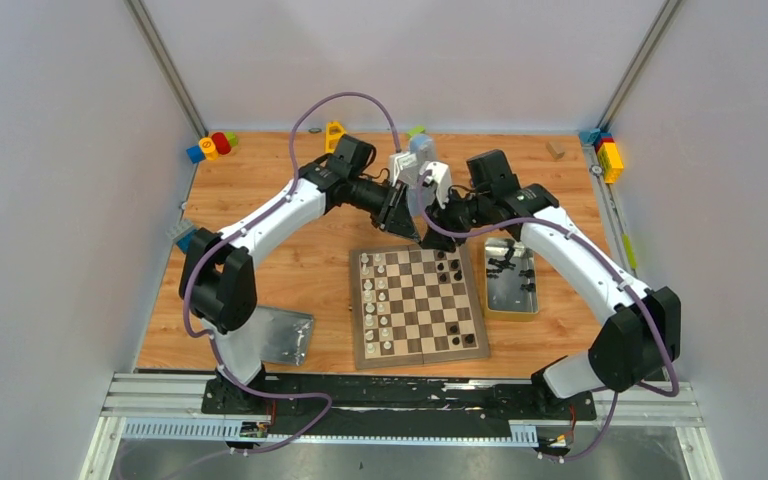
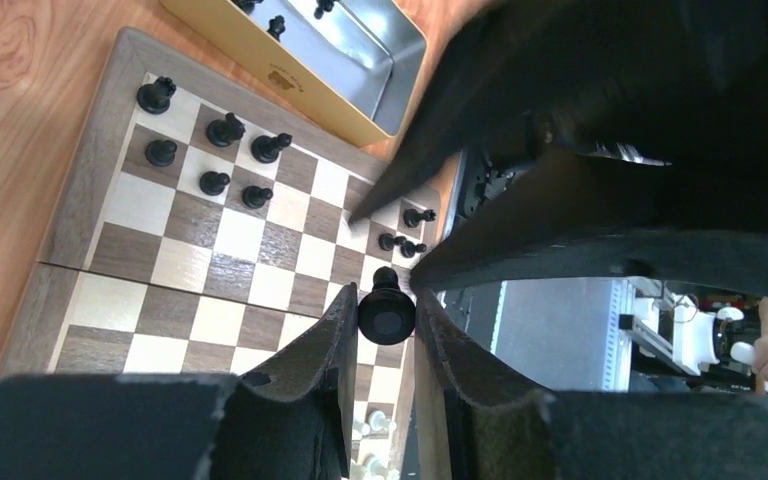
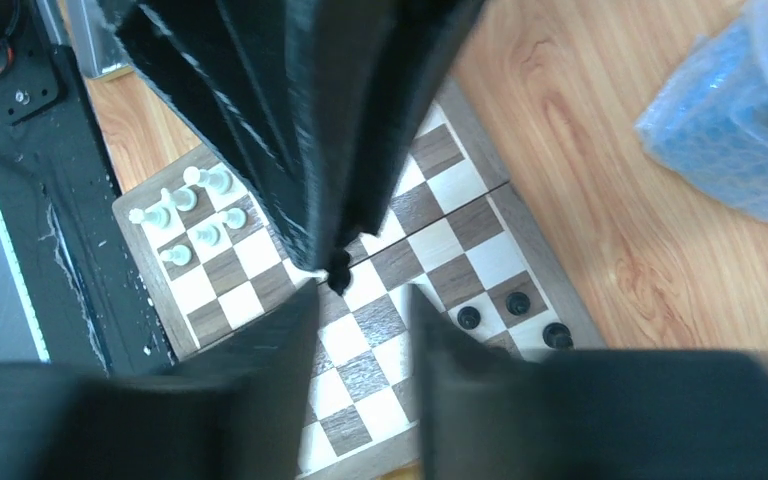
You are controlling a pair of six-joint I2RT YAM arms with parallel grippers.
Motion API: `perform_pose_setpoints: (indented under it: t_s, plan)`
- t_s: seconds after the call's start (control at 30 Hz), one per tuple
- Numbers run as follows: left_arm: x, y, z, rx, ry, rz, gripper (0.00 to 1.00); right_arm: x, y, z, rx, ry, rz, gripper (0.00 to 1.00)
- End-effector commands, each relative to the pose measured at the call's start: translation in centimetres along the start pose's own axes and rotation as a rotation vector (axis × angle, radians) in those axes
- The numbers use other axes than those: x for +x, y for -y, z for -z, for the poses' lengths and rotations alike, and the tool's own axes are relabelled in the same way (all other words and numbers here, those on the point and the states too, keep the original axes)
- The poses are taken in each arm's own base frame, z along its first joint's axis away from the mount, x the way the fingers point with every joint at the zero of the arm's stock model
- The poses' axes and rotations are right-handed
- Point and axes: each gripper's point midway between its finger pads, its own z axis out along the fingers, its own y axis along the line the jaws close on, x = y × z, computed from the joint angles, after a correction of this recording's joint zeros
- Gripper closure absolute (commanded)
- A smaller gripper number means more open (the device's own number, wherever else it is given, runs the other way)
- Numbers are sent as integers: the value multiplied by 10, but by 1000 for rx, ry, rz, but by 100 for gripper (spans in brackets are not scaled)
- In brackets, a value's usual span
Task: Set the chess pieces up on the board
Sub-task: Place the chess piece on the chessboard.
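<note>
The board lies at the table's middle. Cream-white chess pieces stand along its left side and black ones on its right. Above the board's far edge the two grippers meet. My left gripper is shut on a black chess piece, whose round base faces the camera. In the right wrist view the tip of that piece pokes out below the left fingers. My right gripper hangs just beside it, open, with only board squares between its fingers.
A silver tin with several black pieces in it sits right of the board, and its lid lies at the left. Toy blocks line the far corners. A blue bubble-wrap bag lies beyond the board.
</note>
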Motion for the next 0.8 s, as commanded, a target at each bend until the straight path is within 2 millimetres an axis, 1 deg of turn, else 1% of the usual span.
perform_pose_setpoints:
  t_s: [0.0, 0.03, 0.07, 0.1, 0.13, 0.17, 0.23, 0.37, 0.47, 0.5, 0.53, 0.57, 0.6, 0.63, 0.67, 0.77]
  plan:
    - [-27, 27, 26, 71, 138, -109, 100, -41, 8, 38, 88, 164, 26, 47]
    - [-25, 27, 32, 79, 156, -71, 100, -47, 8, 45, 95, 191, 30, 42]
    - [-26, 29, 34, 103, 181, -73, 100, -52, 7, 51, 98, 215, 38, 39]
    - [-30, 34, 42, 106, 207, -92, 100, -57, 5, 57, 98, 239, 48, 37]
    - [-30, 35, 43, 122, 225, -103, 100, -63, 3, 64, 98, 263, 57, 35]
    - [-33, 41, 49, 128, 243, -123, 100, -68, 0, 70, 92, 289, 60, 34]
    - [-35, 51, 54, 151, 273, -152, 100, -78, -6, 80, 63, 338, 58, 33]
    - [-46, 73, 64, 207, 362, -199, 100, -95, -21, 94, -37, 424, 36, 34]
    - [-57, 91, 72, 268, 452, -208, 100, -101, -27, 97, -126, 449, -14, 35]
    - [-64, 99, 77, 289, 493, -259, 100, -102, -29, 97, -155, 451, -29, 35]
    - [-63, 99, 77, 307, 500, -199, 100, -104, -30, 97, -179, 455, -45, 35]
    - [-68, 106, 81, 325, 536, -242, 100, -105, -31, 97, -203, 458, -61, 36]
    - [-67, 105, 80, 341, 538, -198, 100, -107, -31, 98, -221, 463, -73, 36]
    - [-69, 108, 82, 349, 560, -216, 100, -108, -31, 99, -244, 467, -84, 37]
    - [-67, 106, 81, 358, 560, -183, 100, -108, -32, 99, -265, 469, -97, 37]
    - [-67, 105, 81, 359, 590, -192, 100, -110, -35, 100, -321, 471, -136, 40]
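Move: The black chess piece just taken over sits in the left fingers, at most 1 or 2 cm to the left of and behind the right hand point. Black's free squares lie about 8 cm right, 4 cm back and 20 cm below the left hand. At similar depth from that hand, the placed far black pieces stand 6 cm right and 4 cm ahead, the near black pieces 9 cm right and 11 cm back, and the tin 20 cm right, level with it. Up and apart: both hands climb about 12 cm from over the board, the left keeping its grip on the black piece while easing 2–3 cm left and tipping its fingers up some 30 degrees to near level. The right first backs off 2–3 cm rightward, fingers spreading from about a third to two-thirds open, then rises and tips up likewise, drifting partly back. ##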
